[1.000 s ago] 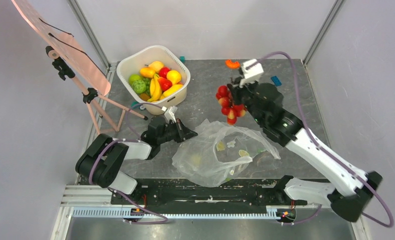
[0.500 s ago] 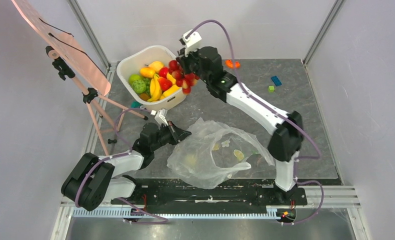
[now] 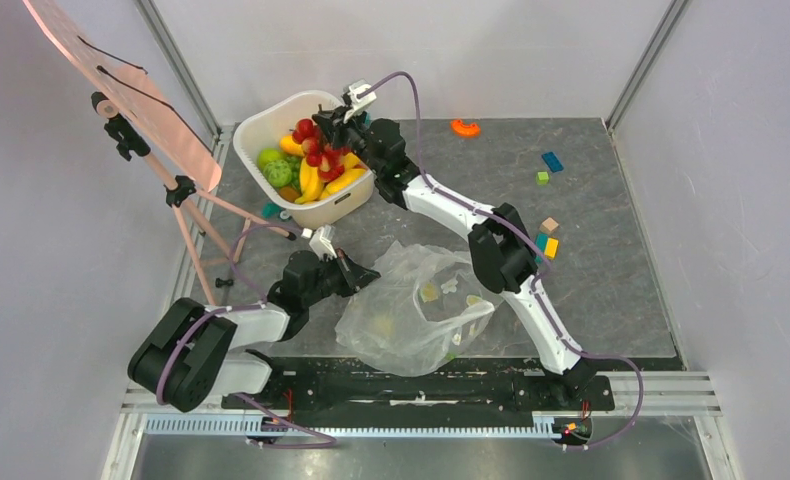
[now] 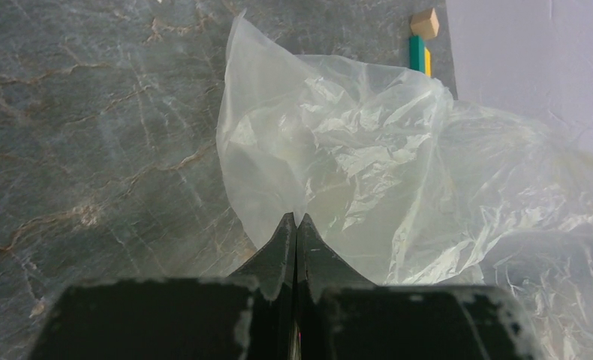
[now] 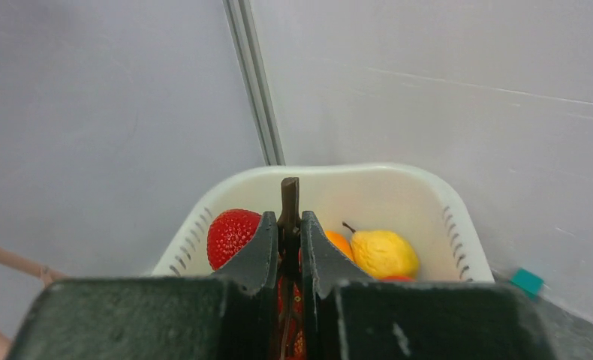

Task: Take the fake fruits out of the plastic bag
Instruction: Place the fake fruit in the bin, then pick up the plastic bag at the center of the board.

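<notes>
The clear crinkly plastic bag [image 3: 411, 315] lies crumpled at the table's near middle, and a few pale pieces [image 3: 430, 293] show through it. My left gripper [image 3: 368, 271] is shut on the bag's left edge. In the left wrist view the thin film of the bag [image 4: 368, 150] rises from between the closed fingertips of that gripper [image 4: 296, 219]. My right gripper [image 3: 323, 122] reaches over the white tub [image 3: 254, 128], shut on the brown stem [image 5: 289, 196] of a red grape bunch [image 3: 315, 148] that hangs over the fruits in the tub.
The tub holds a strawberry [image 5: 232, 234], a yellow pear [image 5: 383, 253], bananas [image 3: 311, 182] and green fruit [image 3: 276, 170]. A pink easel [image 3: 121, 95] stands at the left. An orange ring [image 3: 464, 127] and small blocks [image 3: 548, 242] lie to the right.
My right arm has swung left with the grape bunch, from right of the table's middle to above the tub. The left gripper has kept its hold on the bag, shifting only slightly.
</notes>
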`<control>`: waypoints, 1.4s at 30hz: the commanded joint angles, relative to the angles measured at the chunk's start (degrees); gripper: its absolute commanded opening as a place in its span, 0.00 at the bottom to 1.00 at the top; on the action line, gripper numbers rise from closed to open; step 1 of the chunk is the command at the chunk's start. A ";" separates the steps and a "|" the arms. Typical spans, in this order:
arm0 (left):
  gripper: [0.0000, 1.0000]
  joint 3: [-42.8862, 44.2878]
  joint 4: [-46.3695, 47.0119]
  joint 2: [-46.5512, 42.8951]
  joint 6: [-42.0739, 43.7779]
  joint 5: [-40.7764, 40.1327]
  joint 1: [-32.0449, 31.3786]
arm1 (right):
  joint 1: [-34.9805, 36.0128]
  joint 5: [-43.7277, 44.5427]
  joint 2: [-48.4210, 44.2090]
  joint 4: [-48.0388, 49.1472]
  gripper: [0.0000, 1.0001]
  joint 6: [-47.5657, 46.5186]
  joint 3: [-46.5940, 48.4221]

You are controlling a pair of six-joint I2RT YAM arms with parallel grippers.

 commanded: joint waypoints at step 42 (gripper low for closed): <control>0.02 22.06 -13.98 3.19 4.62 7.44 -0.09 | -2.57 25.57 -75.99 13.35 0.94 -11.60 -76.85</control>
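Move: The right hand hangs a bunch of red fruit by its stem over the bin, whose middle lies about 3 cm ahead, 6 cm left and some 20 cm below it. The teal block stands roughly 10 cm ahead and 4 cm right of this hand, 28 cm below, the orange piece about 8 cm ahead and 26 cm right. The left hand pinches the plastic bag, its middle about 9 cm back and 10 cm right; the bin is some 25 cm ahead and 14 cm left. The right hand eases slightly forward and left and sinks about 5 cm over the bin, opens its fingers wide to let go of the stem, then sweeps away from the bin to the right, up and back, some 27 cm rightward, turning clockwise about 20 degrees with its fingers tipping up. The left hand keeps its pinch on the bag's edge, sinks about 2 cm, then late on lifts it up, forward and a little right. ##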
